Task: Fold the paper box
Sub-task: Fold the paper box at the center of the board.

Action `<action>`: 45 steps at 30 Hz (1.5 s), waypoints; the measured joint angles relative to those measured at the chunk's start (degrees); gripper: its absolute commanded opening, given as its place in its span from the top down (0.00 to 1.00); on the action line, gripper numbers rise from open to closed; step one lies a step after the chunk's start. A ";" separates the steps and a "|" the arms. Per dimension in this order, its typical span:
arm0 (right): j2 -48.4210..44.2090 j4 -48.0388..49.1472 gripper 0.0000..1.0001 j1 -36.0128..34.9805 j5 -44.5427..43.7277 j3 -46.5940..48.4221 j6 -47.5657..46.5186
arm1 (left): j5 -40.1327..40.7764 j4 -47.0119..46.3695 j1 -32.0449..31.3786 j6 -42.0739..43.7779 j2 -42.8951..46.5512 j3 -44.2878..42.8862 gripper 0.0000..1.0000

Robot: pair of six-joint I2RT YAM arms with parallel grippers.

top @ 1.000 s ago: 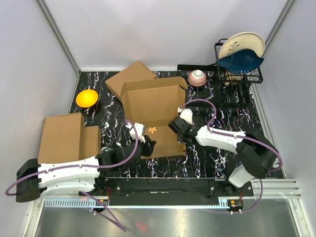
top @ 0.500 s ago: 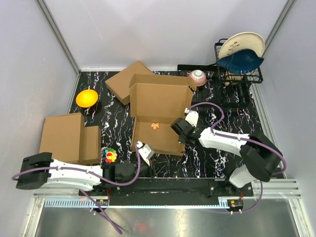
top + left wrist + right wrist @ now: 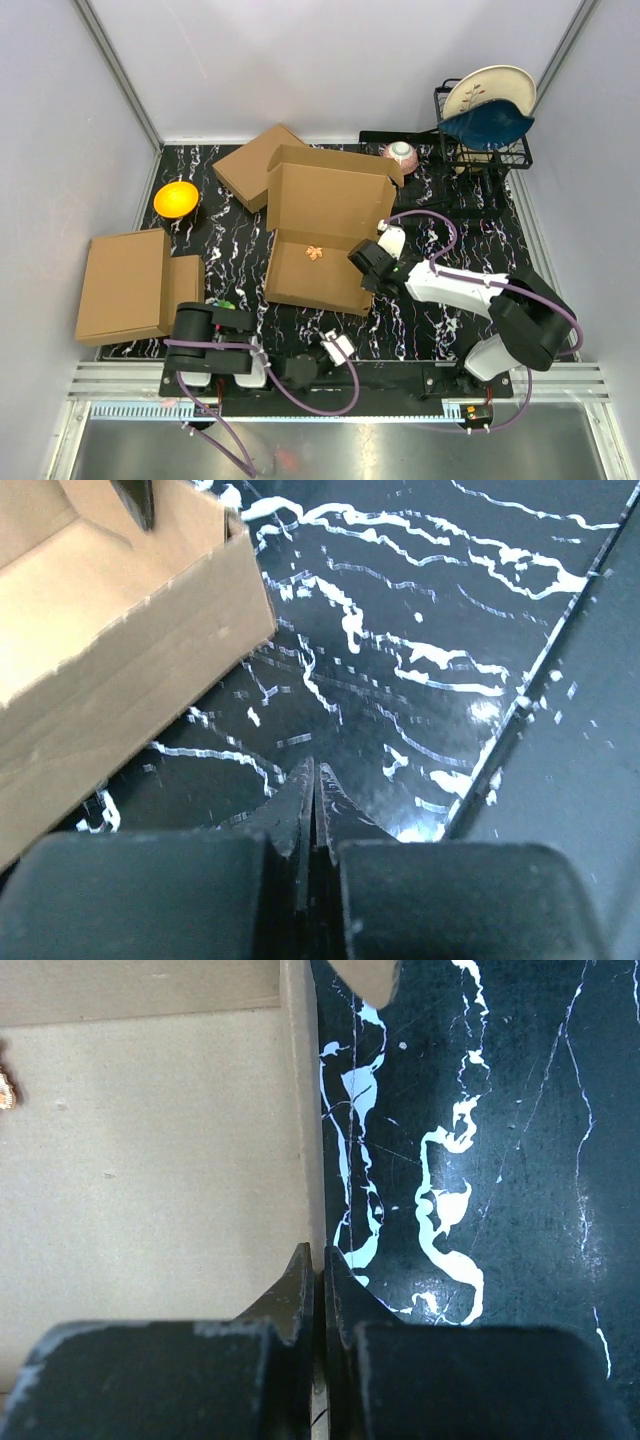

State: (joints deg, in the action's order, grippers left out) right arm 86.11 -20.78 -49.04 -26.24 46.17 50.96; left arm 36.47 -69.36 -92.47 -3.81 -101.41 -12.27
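Note:
The paper box lies open in the middle of the table, its lid flap standing up at the back. A small orange scrap lies on its floor. My right gripper is shut on the box's right side wall. In the right wrist view the wall runs down between the closed fingers of the gripper. My left gripper is shut and empty, low by the table's near edge. In the left wrist view the gripper points past the box's near corner.
A tan cardboard slab lies behind the box. A smaller brown box sits at the left and an orange bowl behind it. A pink bowl and a dish rack with plates stand at the back right.
My left arm has pulled back from the box's front edge to its base. The box's lid has risen more upright and the box has shifted a little right. The right gripper stays on the wall.

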 measured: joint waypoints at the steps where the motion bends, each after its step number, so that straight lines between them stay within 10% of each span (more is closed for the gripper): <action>1: -0.13 0.11 1.00 0.02 0.17 -0.13 0.11 | 1.22 -0.70 0.04 1.25 -1.60 -1.29 1.00; 45: 6.75 -5.90 1.00 -2.95 -3.54 7.45 -1.22 | -6.54 -3.63 12.66 -2.67 -6.47 -9.90 1.00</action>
State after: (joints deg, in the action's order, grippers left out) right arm 92.86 -26.68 -51.99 -29.78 53.63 49.74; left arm 29.93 -72.99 -79.81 -6.48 -107.87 -22.17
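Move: The box's front right corner is what the left hand goes for: about 8 cm ahead and 7 cm to its right, about level with the low fingertips. The right wall, already between the right fingers, has its middle roughly 16 cm ahead and 9 cm right of the left hand; the orange toy on the box floor lies some 20 cm ahead and 4 cm left of the left hand. From the right hand that corner is about 7 cm back and 1 cm left. The left hand, fingers still shut, first slips right and then forward across the board towards the front right corner of the box, rising about 3 cm, edging farther right and easing down again, so that some 6 cm forward and 4 cm right bring the fingertips close up to the outside of the front wall beside that corner, the wrist rolling about 10 degrees left side down. Meanwhile the right hand keeps its pinch on the right wall and draws it about 1 cm to the left in the later part, its left side tipping slightly down. ##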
